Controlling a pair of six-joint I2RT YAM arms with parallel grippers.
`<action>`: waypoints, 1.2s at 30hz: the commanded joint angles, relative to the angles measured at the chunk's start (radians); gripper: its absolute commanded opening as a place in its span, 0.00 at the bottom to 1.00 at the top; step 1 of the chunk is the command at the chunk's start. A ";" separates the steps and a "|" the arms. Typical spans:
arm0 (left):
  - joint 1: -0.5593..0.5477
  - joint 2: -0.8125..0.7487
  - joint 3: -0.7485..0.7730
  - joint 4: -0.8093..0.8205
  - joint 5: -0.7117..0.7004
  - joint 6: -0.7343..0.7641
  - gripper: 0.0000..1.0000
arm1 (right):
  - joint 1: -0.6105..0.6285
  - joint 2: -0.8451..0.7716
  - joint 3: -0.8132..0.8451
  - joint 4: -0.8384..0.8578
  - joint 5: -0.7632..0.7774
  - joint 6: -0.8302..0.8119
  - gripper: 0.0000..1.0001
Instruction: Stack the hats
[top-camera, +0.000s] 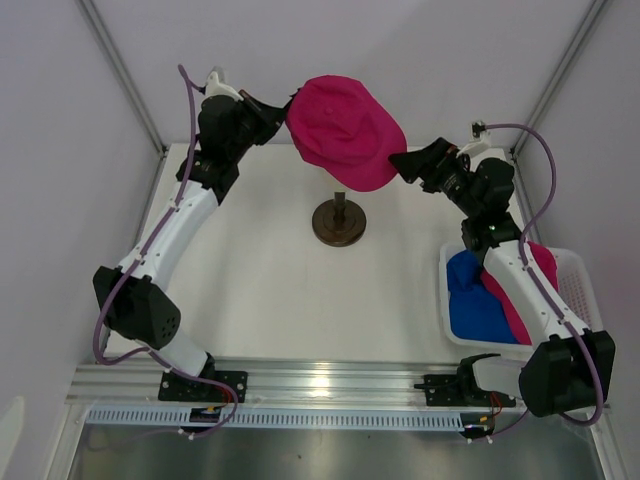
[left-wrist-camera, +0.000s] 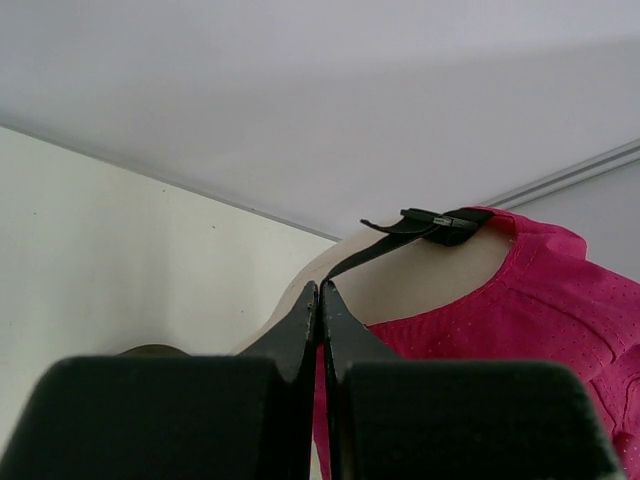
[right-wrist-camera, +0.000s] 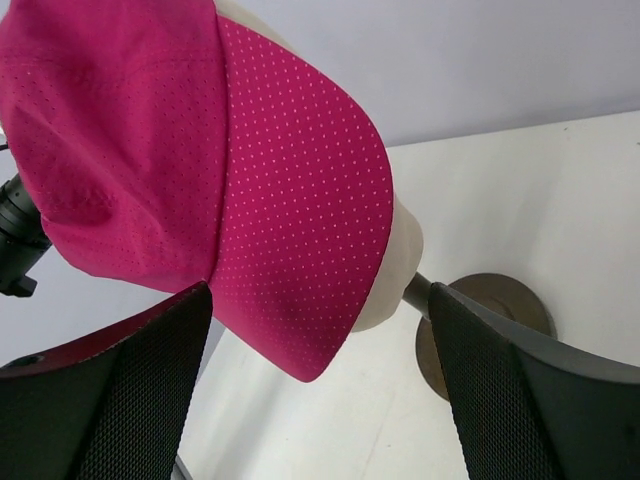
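Observation:
A magenta-pink hat (top-camera: 345, 128) sits on the cream mannequin head (right-wrist-camera: 402, 262), brim toward the right arm. My left gripper (top-camera: 283, 112) is at the hat's back; in the left wrist view it (left-wrist-camera: 320, 292) is shut on the hat's back edge by the black strap (left-wrist-camera: 420, 228). My right gripper (top-camera: 401, 163) is open, its fingers either side of the brim tip (right-wrist-camera: 300, 250) without touching it. A royal blue hat (top-camera: 474, 296) and another pink hat (top-camera: 541, 260) lie in the basket, partly behind my right arm.
The white mesh basket (top-camera: 578, 268) stands at the right front. The dark round stand (top-camera: 338, 222) of the mannequin head is at the table's middle, also in the right wrist view (right-wrist-camera: 495, 305). Enclosure walls are close behind both grippers.

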 joint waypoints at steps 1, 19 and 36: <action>-0.005 -0.046 -0.018 0.025 -0.027 0.013 0.01 | 0.012 0.010 0.002 0.053 -0.007 0.020 0.91; -0.006 -0.078 -0.029 0.033 -0.035 0.097 0.01 | 0.018 0.030 -0.010 0.179 -0.099 0.162 0.06; -0.019 -0.071 0.203 -0.124 -0.010 0.345 0.01 | -0.031 0.004 0.163 0.093 -0.102 0.546 0.00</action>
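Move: The pink hat's middle lies some 11 cm to the open right hand's left, about 6 cm farther out and slightly higher; its brim edge is only 2 or 3 cm from the fingertips. The head form is under the hat, roughly 11 cm left and 7 cm ahead, with the stand base some 33 cm below the hand. From the left hand, pinching the hat's back strap, the head is about 14 cm right, 1 cm back and 4 cm lower. Leftward by 2 to 3 cm, the right hand eases onto the brim while its wide-open fingers shut and pinch the brim edge. Then it climbs about 7 cm, drawing back slightly and rolling its left side up some 20 degrees, still gripping. The left hand keeps the strap, first holding still, then rising and drawing back a little with the same kind of roll. ##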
